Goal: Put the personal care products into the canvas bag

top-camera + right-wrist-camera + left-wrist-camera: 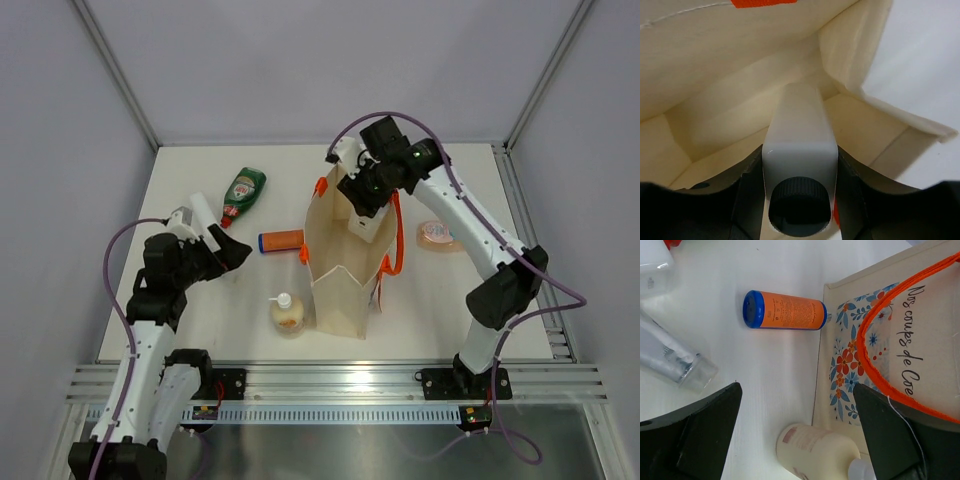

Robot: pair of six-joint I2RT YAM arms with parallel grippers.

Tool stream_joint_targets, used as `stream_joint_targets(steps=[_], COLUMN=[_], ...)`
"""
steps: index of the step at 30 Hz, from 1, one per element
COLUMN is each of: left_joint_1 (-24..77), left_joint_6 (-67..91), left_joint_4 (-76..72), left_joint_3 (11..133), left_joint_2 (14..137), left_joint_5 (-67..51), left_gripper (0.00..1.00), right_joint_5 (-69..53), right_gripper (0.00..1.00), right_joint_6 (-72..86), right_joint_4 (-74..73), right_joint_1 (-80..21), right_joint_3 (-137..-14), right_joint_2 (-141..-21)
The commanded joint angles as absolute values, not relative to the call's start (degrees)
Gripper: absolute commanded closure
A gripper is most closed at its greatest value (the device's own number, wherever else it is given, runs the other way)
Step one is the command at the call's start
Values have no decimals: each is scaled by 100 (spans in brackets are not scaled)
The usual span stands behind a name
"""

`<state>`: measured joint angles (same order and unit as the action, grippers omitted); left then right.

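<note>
The canvas bag [340, 275] stands upright mid-table, and its printed side shows in the left wrist view [920, 340]. My right gripper [367, 190] is shut on the white black-capped bottle [362, 222] and holds it in the bag's open mouth. In the right wrist view the bottle [800, 130] points down into the bag [715, 75], between my right gripper's fingers [800, 185]. My left gripper [228, 250] is open and empty; in its own view it [796, 405] hangs over the table left of the bag. An orange cylinder [281, 241] [785, 311] and a cream pump bottle [287, 313] [817, 450] sit left of the bag.
A green red-capped bottle [243, 192] lies at the back left. A pink clear bottle [437, 236] lies right of the bag. A white tube [670, 357] lies at the left of the left wrist view. Grey walls enclose the table.
</note>
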<state>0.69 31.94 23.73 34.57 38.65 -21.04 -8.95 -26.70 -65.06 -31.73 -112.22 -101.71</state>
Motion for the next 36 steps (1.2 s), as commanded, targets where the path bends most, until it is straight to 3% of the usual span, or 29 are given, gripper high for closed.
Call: stream_joint_targets(steps=[1, 4, 7, 8, 9, 10, 12, 13, 16, 23, 27, 30, 34, 36], left_joint_1=[44, 44, 96, 166, 219, 289, 544, 649, 1054, 1362, 1424, 1581, 1906, 2109], left_joint_6=[3033, 2857, 2629, 2558, 2479, 2383, 1926, 1777, 960, -1253, -2484, -3365, -4024, -4139], left_joint_4=[2065, 2267, 2311, 2312, 2338, 2390, 2443, 2513, 2663, 2760, 2426, 2522, 2926, 2936], left_joint_3=[3743, 4060, 4324, 4394, 4490, 4674, 4859, 4956, 5316, 5818, 5696, 5748, 6282, 6468], left_joint_2=[4322, 4657, 5009, 5088, 5254, 5343, 5614, 5695, 6046, 6434, 6539, 7021, 7987, 8513], left_joint_5=[-2416, -2434, -2321, -2277, -2181, -1997, -1847, -1689, -1539, -1819, -2547, -2953, -2866, -2621], left_gripper=[1, 1, 1, 1, 1, 1, 1, 1, 1, 1, 1, 1, 1, 2], right_joint_5=[586, 1133, 1178, 1152, 1056, 976, 653, 468, -226, -1677, -3280, -4529, -4886, -4948], right_gripper=[100, 100, 88, 80, 60, 50, 34, 21, 1, 1, 0, 1, 0, 1], right_joint_6=[-3198, -3304, -3244, -3208, -3182, -3103, -3041, -3024, -2936, -2953, -3172, -3558, -4445, -4491], right_joint_4=[-4915, -4623, -4588, -4623, -4675, -4754, -5053, -5184, -5773, -6986, -7321, -7155, -6479, -6136], right_joint_1=[-3436, -3463, -3463, -3463, -3463, -3463, -3463, -3463, -3454, -3191, -2342, -1725, -1240, -1195], right_joint_3=[-10987, -11047, -11057, -11048, -11057, -11074, -11179, -11249, -11696, -12594, -12894, -12070, -9772, -9196], right_joint_2=[-10230, -10529, -10705, -10731, -10740, -10740, -10679, -10635, -10424, -9889, -9450, -8747, -7622, -7051])
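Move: Inside the canvas bag, the right hand already holds the white bottle; the bag's far-end floor lies about 6 cm ahead, 1 cm left and 20 cm below it. The peach bottle lies 23 cm to that hand's right and 3 cm ahead, 20 cm down. From the left hand, the orange bottle is some 11 cm ahead, 9 cm right and 14 cm below; the pump bottle sits 10 cm back and 10 cm right, the clear bottle 12 cm ahead and 9 cm left. Lowering the white bottle about 6 cm down and as far forward into the bag's far half, the right hand opens wide to let go, then rises roughly 20 cm out of the bag, drawing back and then right towards the peach bottle's side. The left hand, open, swings forward and right towards the orange bottle, turning some 55 degrees clockwise with its left side rising, and sinks only at the end. ##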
